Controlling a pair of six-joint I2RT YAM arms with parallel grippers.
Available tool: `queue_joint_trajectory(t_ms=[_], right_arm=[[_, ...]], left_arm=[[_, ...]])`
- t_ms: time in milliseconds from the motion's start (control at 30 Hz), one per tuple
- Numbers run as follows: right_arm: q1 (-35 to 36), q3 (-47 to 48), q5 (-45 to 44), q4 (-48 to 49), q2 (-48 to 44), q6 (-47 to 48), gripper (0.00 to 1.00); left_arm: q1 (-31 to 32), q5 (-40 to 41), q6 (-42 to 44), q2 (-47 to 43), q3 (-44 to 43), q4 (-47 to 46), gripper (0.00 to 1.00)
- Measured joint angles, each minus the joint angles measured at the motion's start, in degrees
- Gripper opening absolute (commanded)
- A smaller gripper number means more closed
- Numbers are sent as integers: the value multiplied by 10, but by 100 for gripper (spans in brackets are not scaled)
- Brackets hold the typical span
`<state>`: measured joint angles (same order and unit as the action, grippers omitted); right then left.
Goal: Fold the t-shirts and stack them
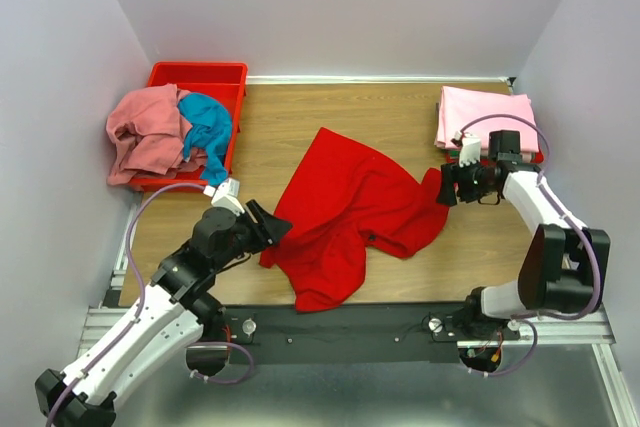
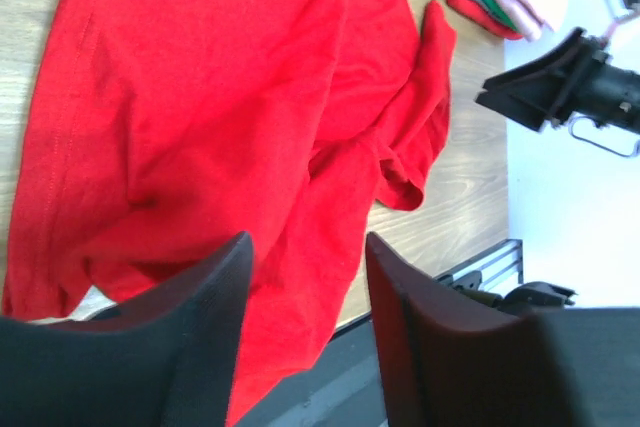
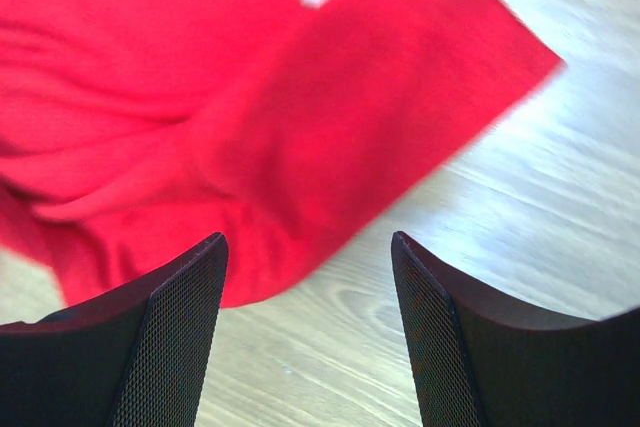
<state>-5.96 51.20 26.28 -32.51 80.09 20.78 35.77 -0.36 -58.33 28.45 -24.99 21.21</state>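
A bright red t-shirt (image 1: pixel 350 209) lies crumpled and partly spread in the middle of the wooden table (image 1: pixel 290 112). My left gripper (image 1: pixel 274 228) sits at its near-left edge. In the left wrist view it (image 2: pixel 307 239) is open, and the red t-shirt (image 2: pixel 200 97) shows beyond the gap with nothing pinched. My right gripper (image 1: pixel 443 187) is at the shirt's right sleeve, open (image 3: pixel 309 237) over bare wood, with the red cloth (image 3: pixel 250 127) just ahead of its fingers. A folded light pink t-shirt (image 1: pixel 485 117) tops a stack at the back right.
A red plastic bin (image 1: pixel 215 77) stands at the back left with a salmon pink t-shirt (image 1: pixel 145 132) and a teal blue one (image 1: pixel 208 127) spilling over it. White walls close in three sides. A metal rail (image 1: pixel 350 322) runs along the near edge.
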Motion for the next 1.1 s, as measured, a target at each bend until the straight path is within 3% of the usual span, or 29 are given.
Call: queue_joint_trajectory(t_ms=[100,367,500,700,800,967,1100], right_arm=[[-17,8,-19,5,35,-22,73],[-23,14,-26,16,123,-65,70],[-23,33,-26,22,146,-80,64],[-23,68,-15,31,190,-97,31],[-23,79,-11,35,206,-99,15],[-23,79,-16,35,206,-96,7],[-23,78,-18,35,200,-90,4]], left_arm=[[0,-3,26,-8,-15,9,71],[0,4,99,-24,-74,-3,77],[0,12,144,23,-99,-22,81],[-16,18,236,174,-187,-77,82],[-73,-18,283,263,-221,-131,81],[-154,-75,326,414,-282,-177,80],[-162,-132,371,628,-424,-199,79]])
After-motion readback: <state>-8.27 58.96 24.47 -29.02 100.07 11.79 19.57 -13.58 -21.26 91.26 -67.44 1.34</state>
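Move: The right hand hovers some 6 cm above its pinching spot on the edge of the red t-shirt's right-hand flap, about 4 cm ahead and 2 cm to its right; the pink stack stands roughly 20 cm ahead and 13 cm right. From the left hand, the red shirt's far corner lies about 31 cm ahead, 8 cm right and 15 cm below. The blue shirt is about 27 cm ahead and 26 cm left, the red near flap 12 cm back and 12 cm right. The right fingers pinch the edge of the red shirt's right-hand flap: the hand sinks about 6 cm, easing forward and tipping down slightly, then closes and stays there. Meanwhile the left hand lifts off clear, opens wider and sweeps some 25 cm forward towards the shirt's far corner, turning about 30 degrees and starting to descend again. ##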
